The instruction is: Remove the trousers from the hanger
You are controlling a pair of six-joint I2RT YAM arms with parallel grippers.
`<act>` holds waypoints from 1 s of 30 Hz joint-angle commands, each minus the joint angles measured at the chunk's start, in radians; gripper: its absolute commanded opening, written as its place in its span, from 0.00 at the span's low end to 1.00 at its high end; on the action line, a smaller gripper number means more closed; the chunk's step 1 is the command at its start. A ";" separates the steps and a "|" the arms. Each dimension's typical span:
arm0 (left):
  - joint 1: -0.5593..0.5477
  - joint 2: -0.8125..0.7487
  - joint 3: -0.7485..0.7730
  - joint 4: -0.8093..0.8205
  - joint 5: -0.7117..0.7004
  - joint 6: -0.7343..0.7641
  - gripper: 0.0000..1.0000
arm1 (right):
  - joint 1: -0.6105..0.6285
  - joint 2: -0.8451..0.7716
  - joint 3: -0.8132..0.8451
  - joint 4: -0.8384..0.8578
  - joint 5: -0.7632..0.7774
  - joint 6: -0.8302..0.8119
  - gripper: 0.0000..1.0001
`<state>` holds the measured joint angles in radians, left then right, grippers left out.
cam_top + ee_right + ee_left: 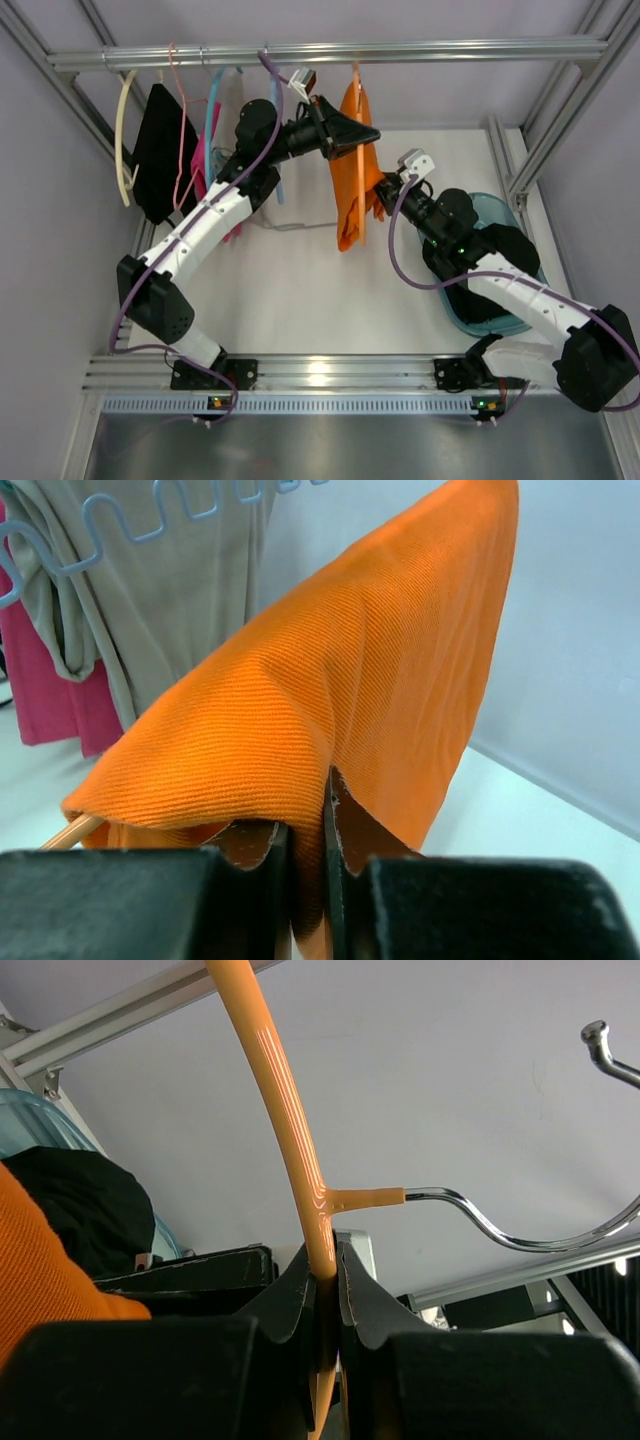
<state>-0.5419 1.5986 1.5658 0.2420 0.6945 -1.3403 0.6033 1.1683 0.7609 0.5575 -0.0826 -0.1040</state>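
Observation:
The orange trousers [350, 205] hang folded over an orange hanger [356, 110] held off the top rail. My left gripper [362, 135] is shut on the orange hanger's shoulder [300, 1150], just below its metal hook [500, 1228]. My right gripper [383, 195] is shut on a fold of the orange trousers [330, 710] at their right side. The black trousers [160, 160] hang on a cream hanger [122, 140] at the far left. More black cloth [480, 290] lies in the blue bin.
The rail [330, 52] carries a pink garment [205, 165] and a beige garment [170, 590] on a light-blue hanger [150, 515]. A blue bin [505, 215] stands at the right under my right arm. Frame posts stand at both back corners.

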 commanded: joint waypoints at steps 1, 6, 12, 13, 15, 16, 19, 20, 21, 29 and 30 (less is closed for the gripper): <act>0.013 -0.104 -0.012 0.203 0.017 0.050 0.00 | -0.027 -0.077 0.084 -0.016 0.006 0.021 0.00; 0.034 -0.138 -0.117 0.181 -0.019 0.087 0.00 | -0.027 -0.159 0.149 -0.106 -0.028 0.069 0.00; 0.039 -0.175 -0.250 0.151 -0.084 0.142 0.00 | -0.027 -0.236 0.222 -0.206 -0.017 0.188 0.00; 0.039 -0.180 -0.272 0.143 -0.090 0.157 0.00 | -0.027 -0.243 0.230 -0.211 -0.016 0.208 0.00; 0.043 -0.183 -0.294 0.125 -0.098 0.165 0.00 | -0.027 -0.268 0.248 -0.222 -0.014 0.220 0.00; 0.043 -0.183 -0.309 0.117 -0.104 0.170 0.00 | -0.027 -0.274 0.256 -0.232 -0.011 0.228 0.00; 0.043 -0.189 -0.343 0.115 -0.104 0.167 0.00 | -0.027 -0.294 0.287 -0.257 0.024 0.237 0.00; 0.043 -0.190 -0.351 0.114 -0.107 0.165 0.00 | -0.027 -0.300 0.302 -0.261 0.035 0.236 0.00; 0.043 -0.192 -0.358 0.112 -0.110 0.167 0.00 | -0.027 -0.305 0.310 -0.265 0.053 0.237 0.00; 0.043 -0.198 -0.440 0.106 -0.138 0.196 0.00 | -0.028 -0.317 0.412 -0.280 0.148 0.247 0.00; 0.045 -0.193 -0.450 0.105 -0.138 0.202 0.00 | -0.028 -0.317 0.422 -0.284 0.176 0.250 0.00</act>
<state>-0.5194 1.4303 1.1481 0.3210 0.5877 -1.2224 0.5941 0.9360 1.0241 0.0002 -0.0261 0.1181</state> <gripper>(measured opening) 0.122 0.089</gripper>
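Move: The left gripper already holds the orange hanger near its neck; the orange trousers draped on it lie with their middle about 15 cm below that hand and 5 cm farther out. The empty blue hanger is some 14 cm to its left, 4 cm farther out and 8 cm lower. The right gripper, already shut on the cloth, has the trousers' middle about 3 cm ahead and 3 cm left; the basket is some 25 cm right, 5 cm farther out and 28 cm below. Draw the hanger down out of the trousers: sink the left gripper about 10 cm, drifting a little left, with its pinch on the hanger kept. Meanwhile keep the cloth pinched in the right gripper and pull back and up, then mostly up and to the right, some 8 cm higher in all, tipping the fingers slightly downward. ##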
